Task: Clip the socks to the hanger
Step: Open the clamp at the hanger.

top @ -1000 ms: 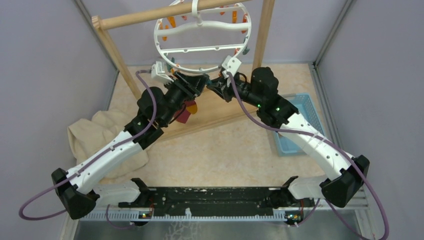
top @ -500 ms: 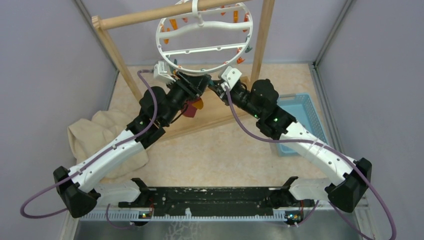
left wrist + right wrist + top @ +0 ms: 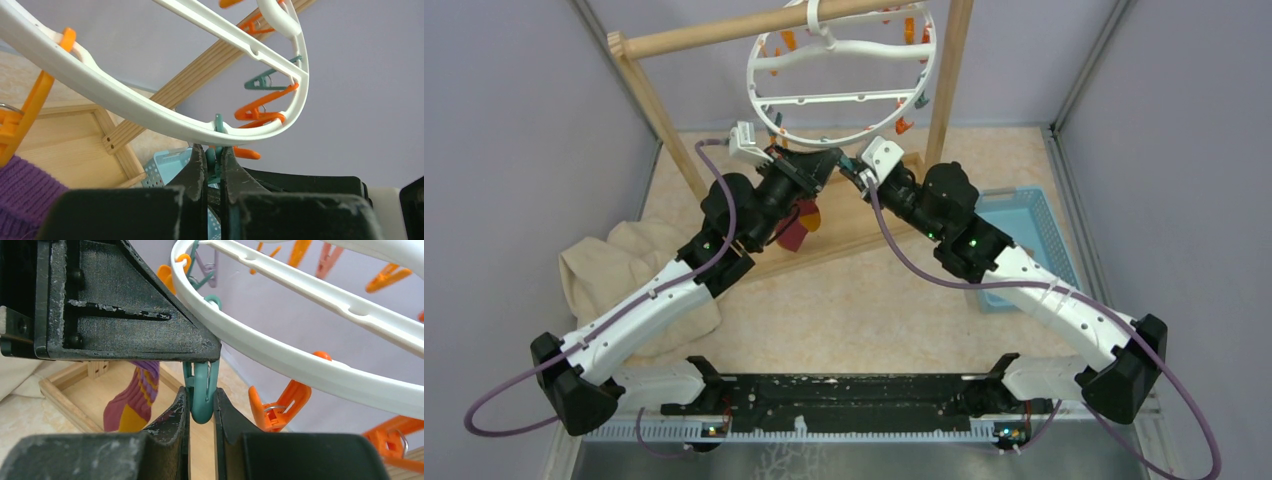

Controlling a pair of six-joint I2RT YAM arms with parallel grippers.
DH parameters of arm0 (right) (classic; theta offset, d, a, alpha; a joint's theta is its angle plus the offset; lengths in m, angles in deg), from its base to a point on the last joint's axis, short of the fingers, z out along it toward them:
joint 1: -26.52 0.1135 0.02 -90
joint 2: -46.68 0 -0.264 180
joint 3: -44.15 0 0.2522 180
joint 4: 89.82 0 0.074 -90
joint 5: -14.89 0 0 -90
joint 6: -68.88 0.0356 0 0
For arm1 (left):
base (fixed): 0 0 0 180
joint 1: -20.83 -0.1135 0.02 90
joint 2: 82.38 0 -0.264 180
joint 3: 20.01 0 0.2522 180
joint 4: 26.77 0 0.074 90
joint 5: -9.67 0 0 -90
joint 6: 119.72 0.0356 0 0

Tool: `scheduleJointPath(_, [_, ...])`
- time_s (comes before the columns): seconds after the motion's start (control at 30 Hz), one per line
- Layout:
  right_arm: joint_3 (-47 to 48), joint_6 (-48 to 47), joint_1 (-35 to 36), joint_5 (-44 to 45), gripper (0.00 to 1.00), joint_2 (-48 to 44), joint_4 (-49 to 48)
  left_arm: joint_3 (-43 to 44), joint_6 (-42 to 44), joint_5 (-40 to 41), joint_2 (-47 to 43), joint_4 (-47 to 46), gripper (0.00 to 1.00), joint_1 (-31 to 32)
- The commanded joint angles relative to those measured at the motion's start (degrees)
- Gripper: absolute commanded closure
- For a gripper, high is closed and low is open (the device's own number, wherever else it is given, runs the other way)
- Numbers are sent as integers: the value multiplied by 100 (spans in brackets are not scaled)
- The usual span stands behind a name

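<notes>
The white ring hanger (image 3: 839, 75) hangs by its hook from the wooden bar. My left gripper (image 3: 824, 160) and right gripper (image 3: 849, 172) meet under its near rim. In the left wrist view the left gripper (image 3: 214, 150) is shut on a teal clip (image 3: 215, 162) below the rim (image 3: 125, 102). In the right wrist view the right gripper (image 3: 201, 397) is shut on the rounded lower end of what seems the same teal clip (image 3: 201, 390). The maroon-purple sock (image 3: 796, 228) with orange stripes dangles below the left gripper, under an orange clip (image 3: 30, 110).
The wooden stand's bar (image 3: 724, 30), right post (image 3: 951, 70) and base board (image 3: 864, 225) surround the hanger. A light blue basket (image 3: 1024, 230) lies at the right, under my right arm. At the left, a beige cloth (image 3: 614, 270) is heaped beneath my left arm.
My left gripper has closed on the teal clip. The hanger ring and the right gripper are in about the same place as before.
</notes>
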Motion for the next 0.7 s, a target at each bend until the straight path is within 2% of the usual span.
scheduleJointPath(0.0, [59, -104, 157, 5, 100, -109, -190, 134, -126, -99, -52, -183, 100, 17])
scheduleJointPath(0.03, [68, -81, 154, 25, 100, -108, -181, 124, -118, -103, -64, -198, 100, 18])
scheduleJointPath(0.17, [40, -14, 152, 110, 66, -143, -179, 85, -108, -106, -99, -195, 100, 19])
scheduleJointPath(0.27, [-40, 110, 144, 233, 51, -245, -202, 70, -108, -110, -111, -195, 100, 17])
scheduleJointPath(0.37, [-149, 355, 129, 511, 46, -463, -128, 70, -92, -118, -119, -193, 100, 18])
scheduleJointPath(0.57, [-737, 1281, -574, -140, 45, -1329, -1, 28, -97, -154, -167, -201, 100, 17])
scheduleJointPath(0.67, [-887, 1399, -757, 183, 45, -1699, 311, 9, -114, -210, -167, -229, 100, 17])
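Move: The teal clamp on the hanger's rim sits right at both hands' fingertips: the left fingers are already shut across it, and the right ones still pinch its lower end, its middle some 1 cm above them. The white rim runs about 3 cm above the right hand and 1 cm ahead. An orange clamp hangs about 4 cm ahead of the right hand and 3 cm to its right; the striped sock hangs some 8 cm left, 3 cm back and 10 cm below. The teal clamp is let go by the right hand, whose fingers spread to about half open before it draws off to the right by some 6 cm, slightly back, with a tilt of about 10 degrees, speeding up as it goes. The left hand keeps its shut grip on the clamp near the rim, rising barely half a centimetre. ##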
